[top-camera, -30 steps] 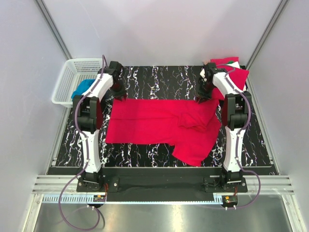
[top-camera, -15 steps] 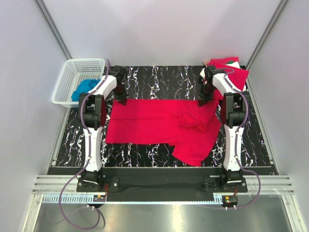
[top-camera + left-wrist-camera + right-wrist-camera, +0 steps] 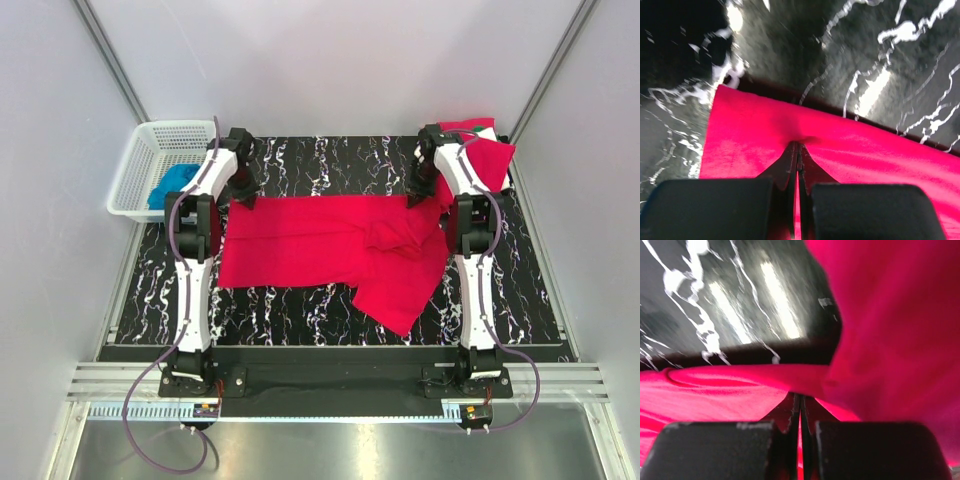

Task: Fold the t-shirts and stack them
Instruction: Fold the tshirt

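A bright red t-shirt (image 3: pixel 320 245) lies spread across the black marbled table, one part trailing toward the near right. My left gripper (image 3: pixel 241 197) is shut on the shirt's far left edge; in the left wrist view its jaws pinch the red cloth (image 3: pixel 799 145). At the far right corner of the same shirt my right gripper (image 3: pixel 418 197) is shut on the fabric, and the right wrist view shows the red hem (image 3: pixel 801 395) clamped between its jaws. More red t-shirts (image 3: pixel 480 150), one showing white and green, sit at the far right corner.
A white mesh basket (image 3: pixel 135 170) with a blue cloth (image 3: pixel 172 182) inside stands off the table's far left corner. Grey walls with metal rails close in the left, right and back sides.
Both grippers have closed onto the shirt's far edge. That edge has shifted a little toward the back of the table, drawing the cloth tauter between them.
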You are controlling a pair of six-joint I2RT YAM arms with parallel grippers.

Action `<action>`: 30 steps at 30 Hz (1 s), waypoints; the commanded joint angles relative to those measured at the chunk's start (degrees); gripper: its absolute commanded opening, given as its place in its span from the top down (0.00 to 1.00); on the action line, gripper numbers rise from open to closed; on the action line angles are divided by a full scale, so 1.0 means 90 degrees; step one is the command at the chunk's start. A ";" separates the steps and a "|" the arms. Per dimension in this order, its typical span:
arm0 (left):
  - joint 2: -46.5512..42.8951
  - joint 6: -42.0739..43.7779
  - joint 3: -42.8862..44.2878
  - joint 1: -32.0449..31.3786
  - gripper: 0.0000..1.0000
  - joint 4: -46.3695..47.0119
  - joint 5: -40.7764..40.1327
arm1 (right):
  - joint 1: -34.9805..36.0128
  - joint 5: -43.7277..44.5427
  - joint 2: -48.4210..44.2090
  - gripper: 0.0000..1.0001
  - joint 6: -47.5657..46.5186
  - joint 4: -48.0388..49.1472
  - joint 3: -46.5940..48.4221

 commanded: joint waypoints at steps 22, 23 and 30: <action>-0.2979 0.0174 -0.1849 0.0098 0.60 0.0830 0.1466 | -0.0015 -0.0945 -0.3394 0.56 -0.0063 0.0476 -0.1614; -0.3271 0.0164 -0.2159 0.0097 0.60 0.0811 0.1592 | -0.0006 -0.0839 -0.3831 0.55 -0.0034 0.0555 -0.1860; -0.5244 -0.0011 -0.4552 -0.0069 0.60 0.1084 0.1457 | 0.0004 -0.1160 -0.5864 0.55 0.0511 0.1198 -0.5100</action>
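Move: The left hand pinches the t-shirt's far edge; the far left corner lies about 4 cm to its left and 2 cm ahead. The basket is some 25 cm left and 9 cm ahead of it. The right hand grips the same edge, with the far right corner roughly 8 cm to its right, level with it. From the right hand, the folded pile is about 16 cm right and 9 cm ahead, the bunched fold some 10 cm back and 5 cm left. Still pinching the far edge, both hands ease about 1 cm farther forward, the left also 2 cm to its left, then open and let go of the cloth. They rise clear, the left about 14 cm and the right 20, then also draw back some 9 cm over the shirt, fingers tilting 15 to 20 degrees towards forward and staying open. ##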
